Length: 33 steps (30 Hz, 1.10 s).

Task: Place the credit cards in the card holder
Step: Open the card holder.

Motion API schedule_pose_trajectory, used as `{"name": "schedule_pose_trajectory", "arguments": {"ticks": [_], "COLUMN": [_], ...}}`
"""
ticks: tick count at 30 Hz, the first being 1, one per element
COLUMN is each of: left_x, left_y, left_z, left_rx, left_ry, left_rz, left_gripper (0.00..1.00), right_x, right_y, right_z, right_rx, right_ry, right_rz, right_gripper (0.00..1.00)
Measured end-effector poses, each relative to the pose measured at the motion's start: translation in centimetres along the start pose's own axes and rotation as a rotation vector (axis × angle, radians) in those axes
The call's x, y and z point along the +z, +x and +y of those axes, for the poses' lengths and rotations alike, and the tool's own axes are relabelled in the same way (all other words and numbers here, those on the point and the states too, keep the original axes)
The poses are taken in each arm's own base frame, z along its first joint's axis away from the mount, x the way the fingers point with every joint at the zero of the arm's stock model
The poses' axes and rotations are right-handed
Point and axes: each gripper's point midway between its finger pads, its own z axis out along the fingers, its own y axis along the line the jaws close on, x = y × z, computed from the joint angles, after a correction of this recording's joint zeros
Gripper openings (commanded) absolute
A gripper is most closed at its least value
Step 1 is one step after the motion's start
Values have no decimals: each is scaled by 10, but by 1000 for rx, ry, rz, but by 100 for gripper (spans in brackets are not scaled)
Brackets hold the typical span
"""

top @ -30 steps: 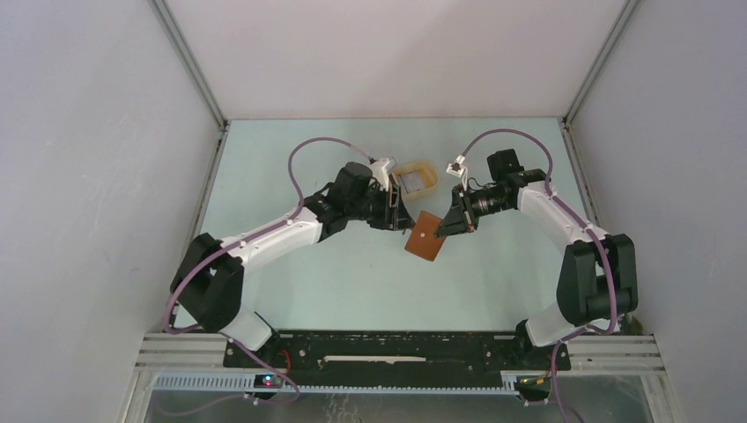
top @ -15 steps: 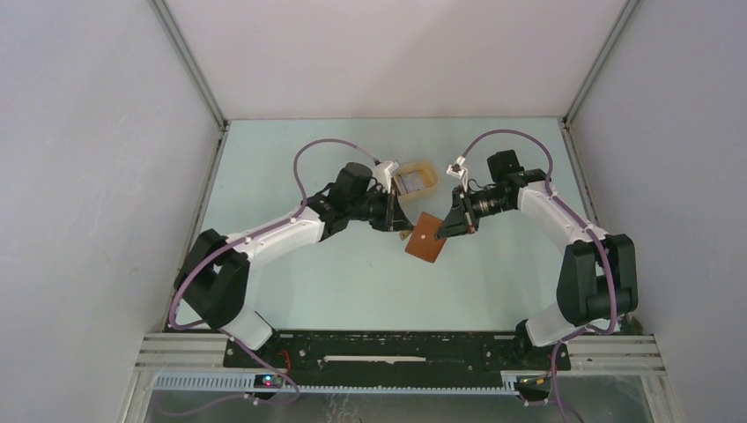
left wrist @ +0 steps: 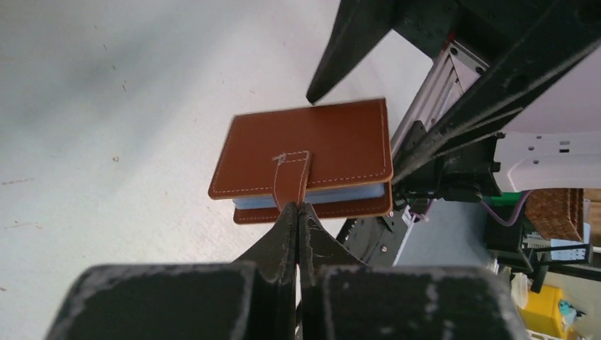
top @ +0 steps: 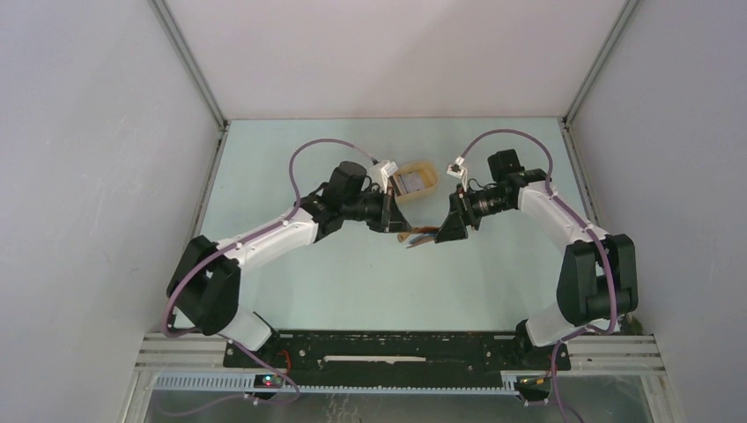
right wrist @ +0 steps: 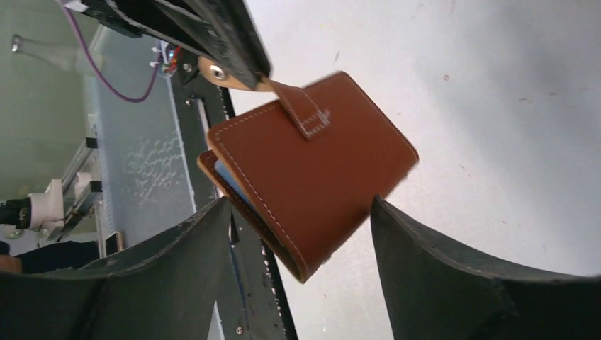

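Note:
The reddish-brown card holder (top: 421,236) hangs above the table between the two grippers, folded shut. My left gripper (left wrist: 298,207) is shut on its snap strap (left wrist: 291,177), and the strap's round snap (right wrist: 216,71) shows beside the left fingers. Light blue plastic sleeves (left wrist: 312,197) show as an edge between the covers. My right gripper (right wrist: 299,205) is open, its fingers (right wrist: 397,241) standing either side of the holder's far corner without gripping it. Greyish credit cards (top: 408,183) lie in the tan tray (top: 426,167).
The tan oval tray sits just behind the left gripper (top: 398,231) and right gripper (top: 443,231). Grey walls close in the pale green table (top: 352,273) on three sides. The arms' black base rail (top: 396,352) runs along the near edge.
My left gripper closed on the holder's strap. My right gripper then opened and let go of the holder, which swung from face-up to nearly edge-on in the top view.

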Motion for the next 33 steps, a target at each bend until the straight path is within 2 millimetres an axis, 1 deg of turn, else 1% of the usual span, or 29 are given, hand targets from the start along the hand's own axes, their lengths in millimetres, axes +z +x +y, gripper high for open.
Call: {"name": "schedule_pose_trajectory", "arguments": {"ticks": [4, 7, 9, 11, 15, 19, 21, 24, 26, 30, 32, 33], "left_x": [-7, -10, -11, -12, -14, -21, -23, -22, -21, -18, -17, -15], "left_y": [4, 11, 16, 19, 23, 21, 21, 25, 28, 33, 34, 33], "left_z": [-4, -3, -1, 0, -1, -6, -8, -7, -4, -6, -11, -15], "left_rx": [-17, -39, -54, -75, -104, -108, -111, -124, -136, -127, -111, -100], "left_ry": [5, -1, -9, -18, -28, -25, -20, -14, -14, 6, 19, 28], "left_rz": [17, 48, 66, 80, 92, 81, 72, 64, 65, 56, 51, 45], "left_gripper": [0, 0, 0, 0, 0, 0, 0, 0, 0, 0, 0, 0], "right_x": [-7, -21, -27, -31, -29, -27, -28, -34, -41, -49, -50, -51], "right_y": [1, -3, -6, -5, 1, 7, 9, 16, 23, 52, 59, 59], "right_z": [-12, -21, -22, -19, -7, -1, 2, 10, 14, 15, 15, 15], "right_rx": [9, 15, 3, -8, -28, -35, -49, -83, -104, -89, -85, -88], "right_ry": [61, 105, 119, 123, 94, 79, 79, 83, 84, 112, 126, 132], "right_rz": [1, -33, -59, -79, -92, -97, -108, -140, -193, -283, -297, -305], "right_gripper": [84, 84, 84, 84, 84, 85, 87, 93, 99, 100, 100, 100]}}
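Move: Just left of the right hand's already parted fingers hangs the folded card holder, its middle some 5 cm to their left, 1 cm back and 2 cm lower. The left hand still has its strap pinched, the holder's middle lying about 3 cm to that hand's right, 1 cm back and 3 cm below. The tray with the credit cards stands roughly 12 cm ahead of the left hand, 1 cm to its right and 15 cm below. Drawing clear of the card holder, the right hand first slips about 2 cm forward and 3 cm right, then sweeps back and farther right, ending some 6 cm right and 5 cm back of its start while its fingers spread fully and it turns roughly 15 degrees clockwise. The left hand keeps the strap pinched and eases about 4 cm back. ##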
